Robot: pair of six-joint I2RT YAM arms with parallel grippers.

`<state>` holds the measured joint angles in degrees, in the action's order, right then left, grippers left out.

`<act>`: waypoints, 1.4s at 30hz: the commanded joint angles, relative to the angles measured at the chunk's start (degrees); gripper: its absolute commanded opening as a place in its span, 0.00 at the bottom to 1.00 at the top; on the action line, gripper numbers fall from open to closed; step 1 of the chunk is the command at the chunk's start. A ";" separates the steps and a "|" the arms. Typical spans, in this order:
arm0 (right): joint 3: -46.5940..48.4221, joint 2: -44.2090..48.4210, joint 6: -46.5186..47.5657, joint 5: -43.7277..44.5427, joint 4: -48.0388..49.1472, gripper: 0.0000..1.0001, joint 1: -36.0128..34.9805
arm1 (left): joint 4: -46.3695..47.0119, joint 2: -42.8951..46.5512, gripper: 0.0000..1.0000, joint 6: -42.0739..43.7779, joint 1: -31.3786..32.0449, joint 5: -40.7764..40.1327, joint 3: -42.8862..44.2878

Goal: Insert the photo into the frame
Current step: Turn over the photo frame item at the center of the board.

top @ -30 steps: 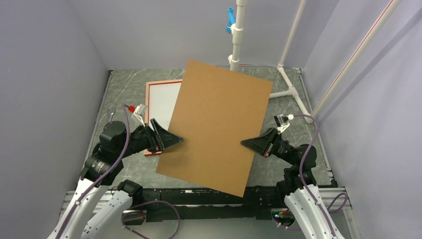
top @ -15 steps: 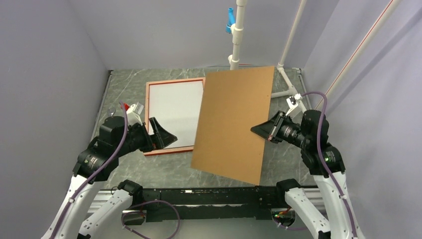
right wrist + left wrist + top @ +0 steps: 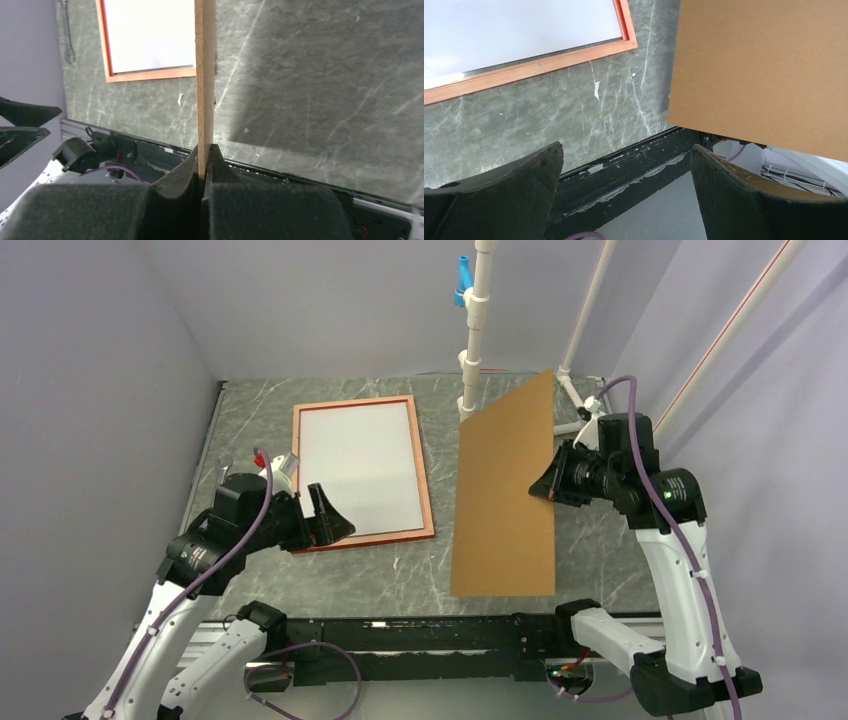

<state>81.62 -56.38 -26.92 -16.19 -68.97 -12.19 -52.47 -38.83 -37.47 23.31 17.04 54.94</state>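
Note:
The frame (image 3: 365, 541) lies flat on the grey table at the left, orange-brown face up. A plain white sheet, apparently the photo (image 3: 360, 468) with its white back up, fills it. My left gripper (image 3: 335, 520) hovers open and empty over the frame's near-left corner; in the left wrist view its jaws (image 3: 626, 155) stand wide apart above the table's front edge, with the frame (image 3: 544, 65) beyond. My right gripper (image 3: 545, 485) is shut on the brown backing board (image 3: 505, 490), holding it aslant in the air to the right of the frame. The right wrist view shows the board's thin edge (image 3: 205, 75) pinched between the pads.
A white pipe stand (image 3: 475, 330) rises at the back centre, with more pipes (image 3: 585, 420) lying at the back right. A small metal wrench (image 3: 224, 468) lies by the left wall. Purple walls close in both sides. A black rail (image 3: 420, 630) runs along the near edge.
The right arm swung the backing board rightward off the frame and tipped it aslant. My left gripper opened a little wider and drew back slightly to the left.

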 commanded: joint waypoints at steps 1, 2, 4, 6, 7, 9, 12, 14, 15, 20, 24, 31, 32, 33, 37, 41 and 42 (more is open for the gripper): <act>7.29 -2.80 4.37 0.67 -4.18 0.00 0.01 | -0.06 -0.56 0.99 1.95 -0.11 0.27 -0.58; 8.02 -3.80 4.87 -0.15 -5.30 0.00 -0.06 | 0.11 -0.69 0.99 1.99 -0.11 0.62 -0.84; 9.10 -5.37 5.97 -1.28 -7.11 0.00 -0.03 | 0.37 -0.89 0.99 2.01 -0.12 1.11 -1.24; 9.05 -5.82 6.54 -1.43 -7.66 0.00 -0.10 | 0.72 -0.89 0.99 1.91 -0.11 1.37 -1.73; 8.80 -5.83 6.63 -1.64 -7.69 0.00 -0.12 | 0.97 -0.90 0.99 1.82 -0.11 1.53 -2.02; 8.27 -5.79 6.85 -2.69 -7.93 0.00 -0.26 | 1.53 -0.86 0.99 1.80 -0.11 1.83 -2.55; 6.61 -5.57 6.35 -4.27 -7.03 0.00 -1.17 | 2.07 -0.96 0.99 1.69 -0.11 2.53 -3.11; 5.38 -5.36 5.40 -3.81 -5.83 0.00 -2.39 | 2.32 -1.13 0.99 1.83 -0.11 2.75 -3.34; 4.90 -5.31 4.78 -3.32 -5.15 0.00 -3.04 | 2.19 -1.28 0.99 1.95 -0.11 2.75 -3.35; 5.01 -7.58 1.35 2.35 -3.06 0.00 -9.86 | 0.82 -2.03 0.99 2.92 -0.11 2.55 -2.26; 5.95 -10.86 -0.74 8.66 -2.79 0.00 -14.65 | 0.61 -1.83 0.99 3.08 -0.11 2.82 -2.19; 8.46 -15.23 -3.04 14.31 -3.12 0.00 -17.64 | 1.03 -0.26 0.99 2.71 -0.11 2.59 -3.89; 8.62 -15.61 -3.36 14.45 -2.92 0.00 -18.23 | 1.05 -0.20 0.99 2.74 -0.11 2.57 -4.10; 8.65 -16.12 -3.59 14.24 -2.58 0.00 -18.84 | 0.93 -0.20 0.99 2.80 -0.11 2.42 -4.18; 8.61 -18.09 -4.79 13.30 -0.42 0.00 -21.34 | 0.62 -0.30 0.99 3.08 -0.11 2.37 -4.38; 10.31 -20.73 -6.04 14.25 0.29 0.00 -24.02 | 0.93 0.06 0.99 2.91 -0.12 2.37 -4.94; 10.89 -21.32 -6.38 14.65 0.34 0.00 -24.63 | 1.03 0.19 1.00 2.82 -0.11 2.42 -5.05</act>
<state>89.12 -75.61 -30.57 -2.63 -73.73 -34.59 -52.64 -39.31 -35.53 23.31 18.79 50.37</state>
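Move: The brown board is already pinched by the right hand, its middle about 4 cm ahead, 4 cm left and 7 cm below. From that hand, the left gripper lies some 35 cm left, 2 cm nearer and 6 cm lower; the frame with the white sheet is about 20 cm ahead, 34 cm left and 27 cm below. From the empty left hand, the board's middle is roughly 31 cm right, 6 cm ahead and level; the frame is 22 cm straight ahead and 21 cm below. The brown board, still pinched by its right edge, is carried left about 7 cm and down about 5 cm towards the open left gripper; the right hand first drifts a little back, then forward again. Its wrist rolls the left side down some 15 degrees, tips down and turns counter-clockwise about 10 degrees each. The left hand sinks about 3 cm, fingers staying wide open and clear of the board. ##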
